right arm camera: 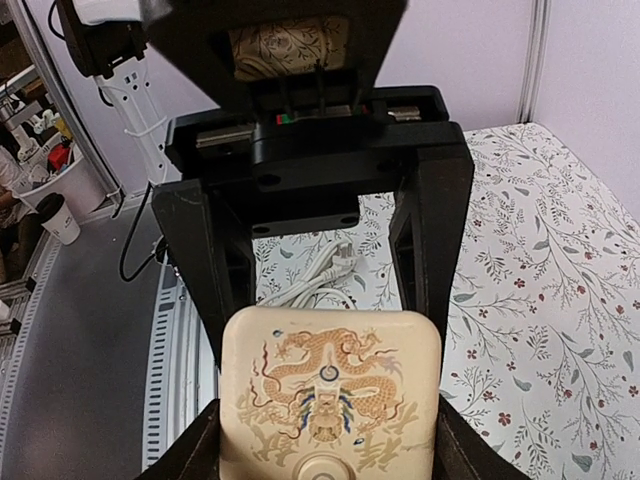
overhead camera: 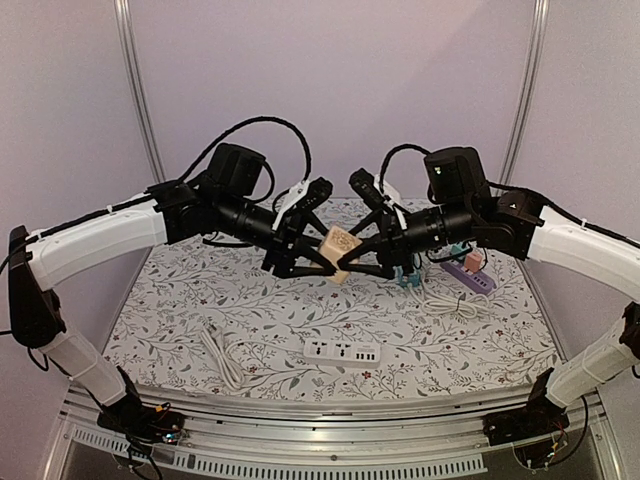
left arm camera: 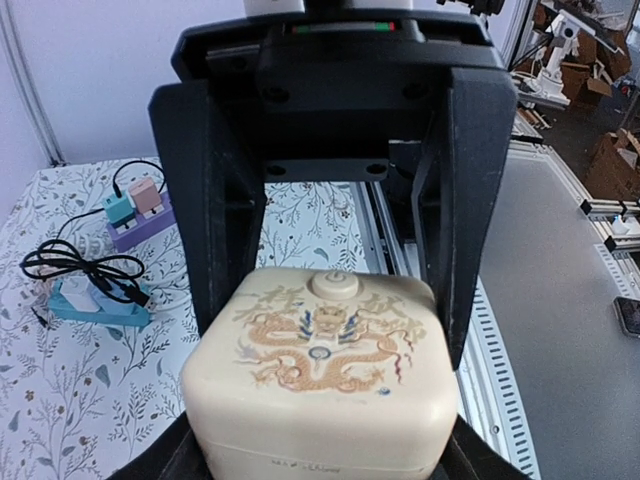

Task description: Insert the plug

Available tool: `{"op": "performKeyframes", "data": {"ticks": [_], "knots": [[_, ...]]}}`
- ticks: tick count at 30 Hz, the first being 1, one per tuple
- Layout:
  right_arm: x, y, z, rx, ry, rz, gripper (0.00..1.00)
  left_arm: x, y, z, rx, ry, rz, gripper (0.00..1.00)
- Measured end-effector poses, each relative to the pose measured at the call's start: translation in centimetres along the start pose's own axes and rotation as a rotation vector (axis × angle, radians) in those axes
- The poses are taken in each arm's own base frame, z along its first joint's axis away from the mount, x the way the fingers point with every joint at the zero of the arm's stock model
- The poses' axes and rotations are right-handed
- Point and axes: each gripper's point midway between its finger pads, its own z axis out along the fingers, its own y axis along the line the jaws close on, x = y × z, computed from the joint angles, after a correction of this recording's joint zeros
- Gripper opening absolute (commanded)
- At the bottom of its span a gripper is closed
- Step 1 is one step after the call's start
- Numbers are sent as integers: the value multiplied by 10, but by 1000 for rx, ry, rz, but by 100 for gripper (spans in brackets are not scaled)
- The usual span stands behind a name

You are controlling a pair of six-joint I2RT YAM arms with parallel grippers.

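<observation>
A cream cube (overhead camera: 341,247) with a dragon print and a round button hangs in mid-air between the two arms. My left gripper (overhead camera: 327,251) is shut on it from the left, its fingers pressed to the cube's (left arm camera: 320,370) lower sides. Opposite it, my right gripper (overhead camera: 358,252) clamps the same cube (right arm camera: 330,390), fingers against both flanks. The white plug (right arm camera: 340,255) and its coiled cord (overhead camera: 218,352) lie on the floral table below, apart from both grippers.
A white power strip (overhead camera: 342,352) lies near the table's front edge. A purple strip (overhead camera: 468,275) carrying small adapters and a teal block (left arm camera: 90,300) wrapped in black cable sit at the right rear. The aluminium rail (overhead camera: 330,440) borders the front.
</observation>
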Motion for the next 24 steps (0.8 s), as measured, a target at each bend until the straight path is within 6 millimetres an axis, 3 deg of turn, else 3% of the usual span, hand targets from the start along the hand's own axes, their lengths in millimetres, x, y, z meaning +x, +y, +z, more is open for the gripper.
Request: {"op": "performKeyframes", "data": {"ticks": [2,3,11,16,24], "knots": [[0,-4,0,25,2,2,0,1,3,0,-20,6,4,86],[0,-8,0,48,2,8,0,2,6,1,-38,6,12,98],[11,-51,-6,248,21,168,0,17,32,2,-205,45,27,99],[23,-90,-18,434,-10,337,0,29,43,-1,-336,79,80,99],[30,-113,-25,559,-88,510,0,40,46,34,-491,28,272,99]]}}
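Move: The beige plug is pinched between my two hands: its middle is about 2 cm right of my left hand point and 2 cm left of my right hand point. The white power strip lies some 27 cm below my left hand, about 3 cm back and 3 cm right. From my right hand, the teal strip with the black cable is roughly 18 cm right, 18 cm ahead and 28 cm down. I open my left fingers wide and let go of the beige plug, drifting that hand forward and then mostly down, about 5 cm, as it rolls. My right hand keeps its pinch and carries the plug forward some 10 cm and 5 cm to the right, sinking slightly, swinging about 40 degrees clockwise. ##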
